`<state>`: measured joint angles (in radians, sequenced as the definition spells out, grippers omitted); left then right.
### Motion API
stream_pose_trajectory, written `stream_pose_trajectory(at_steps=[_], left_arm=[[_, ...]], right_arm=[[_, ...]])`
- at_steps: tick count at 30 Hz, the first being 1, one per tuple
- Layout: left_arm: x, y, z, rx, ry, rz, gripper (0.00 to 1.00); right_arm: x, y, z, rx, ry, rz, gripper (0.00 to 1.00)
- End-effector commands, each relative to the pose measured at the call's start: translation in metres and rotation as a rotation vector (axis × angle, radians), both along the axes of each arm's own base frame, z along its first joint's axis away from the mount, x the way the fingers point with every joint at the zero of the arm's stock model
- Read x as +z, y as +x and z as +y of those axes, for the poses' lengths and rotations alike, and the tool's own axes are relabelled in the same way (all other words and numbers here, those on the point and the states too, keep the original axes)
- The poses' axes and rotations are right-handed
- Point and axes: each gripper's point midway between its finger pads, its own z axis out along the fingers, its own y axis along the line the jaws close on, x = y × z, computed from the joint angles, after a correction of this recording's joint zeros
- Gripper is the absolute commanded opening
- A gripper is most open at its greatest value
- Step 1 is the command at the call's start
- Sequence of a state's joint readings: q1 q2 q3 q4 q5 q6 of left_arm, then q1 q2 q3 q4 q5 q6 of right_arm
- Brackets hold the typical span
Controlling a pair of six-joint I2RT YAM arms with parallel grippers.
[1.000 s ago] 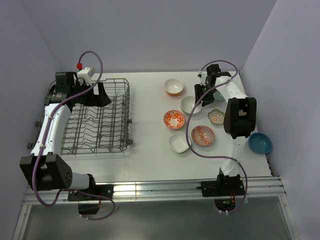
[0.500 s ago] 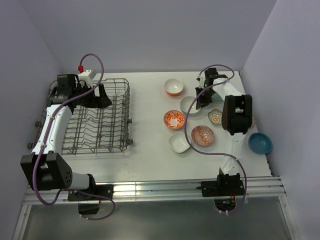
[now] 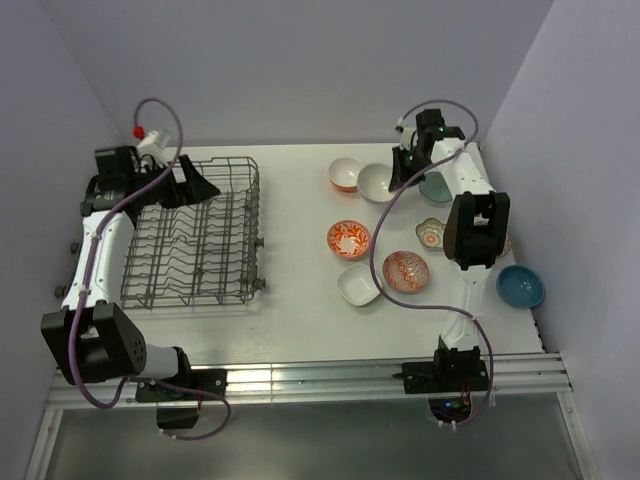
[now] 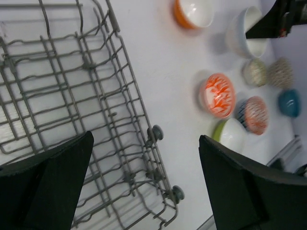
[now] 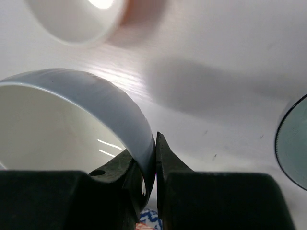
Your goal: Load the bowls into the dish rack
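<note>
My right gripper (image 3: 404, 172) is shut on the rim of a plain white round bowl (image 3: 377, 183), one finger inside and one outside (image 5: 156, 143). The white bowl (image 5: 62, 120) hangs beside the orange bowl with a white inside (image 3: 346, 173). The grey wire dish rack (image 3: 250, 230) stands on the left with no bowl in it. My left gripper (image 3: 195, 185) is open over the rack's far end, nothing between its fingers (image 4: 146, 139). In the left wrist view the rack (image 4: 72, 96) fills the left half.
On the table's right half lie a red-orange patterned bowl (image 3: 348, 239), a second patterned bowl (image 3: 405, 271), a square white bowl (image 3: 358, 284), a scalloped bowl (image 3: 432, 233), a blue bowl (image 3: 520, 286) and a pale green bowl (image 3: 437, 188). Walls close in on both sides.
My right gripper closed on the white bowl's rim and carried it toward the far side, next to the orange bowl. My left arm drew back to the left.
</note>
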<state>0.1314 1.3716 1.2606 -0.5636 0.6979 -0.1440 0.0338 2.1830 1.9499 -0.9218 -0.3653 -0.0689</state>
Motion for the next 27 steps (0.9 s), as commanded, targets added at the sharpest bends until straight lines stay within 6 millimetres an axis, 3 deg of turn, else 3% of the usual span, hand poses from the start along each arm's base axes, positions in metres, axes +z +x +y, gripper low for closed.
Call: stream_pose_trajectory(at_steps=[1,2,7,8,9,12,19,21,23,27], left_arm=[[0.076,0.011,0.008,-0.001,-0.257,-0.188,1.00],[0.083,0.012,0.018,0.024,-0.285,-0.214,1.00],[0.124,0.012,0.017,0.037,-0.381,-0.338,0.99],[0.134,0.013,0.016,0.025,-0.391,-0.380,0.99],[0.138,0.012,0.014,0.015,-0.411,-0.383,0.99],[0.148,0.007,0.003,-0.027,-0.506,-0.382,1.00],[0.132,-0.015,-0.049,-0.096,-0.553,-0.326,0.99],[0.127,-0.023,-0.067,-0.117,-0.583,-0.296,0.99],[0.113,-0.030,-0.082,-0.132,-0.623,-0.236,0.99],[0.110,-0.040,-0.100,-0.140,-0.649,-0.214,0.99]], right_arm=[[0.124,0.025,0.020,0.032,0.155,-0.268,0.00],[0.151,0.027,0.031,0.064,0.216,-0.320,0.00],[0.221,0.017,0.067,0.131,0.428,-0.435,0.00],[0.225,0.006,0.083,0.180,0.506,-0.413,0.00],[0.238,0.011,0.089,0.210,0.550,-0.479,0.00],[0.257,-0.002,0.116,0.248,0.719,-0.463,0.00],[0.252,-0.035,0.204,0.401,0.893,-0.315,0.00],[0.253,-0.037,0.217,0.403,0.913,-0.311,0.00],[0.244,-0.044,0.237,0.413,0.944,-0.268,0.00],[0.219,-0.064,0.270,0.436,0.955,-0.191,0.00]])
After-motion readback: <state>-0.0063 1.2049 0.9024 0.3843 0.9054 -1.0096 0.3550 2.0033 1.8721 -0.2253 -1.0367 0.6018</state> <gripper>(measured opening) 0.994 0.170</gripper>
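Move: The right hand already holds the white bowl by its rim, clear of the table; the open left gripper is about 50 cm left of it, 12 cm back and 15 cm higher. The orange bowl sits 14 cm left and 8 cm ahead of the right hand, the dish rack's middle some 60 cm left and 10 cm back. From the left gripper, the white bowl is roughly 44 cm right, 12 cm ahead and 15 cm lower. Still pinching the bowl, the right hand sweeps 25 cm left and up; the open left hand rises rightward towards it. ##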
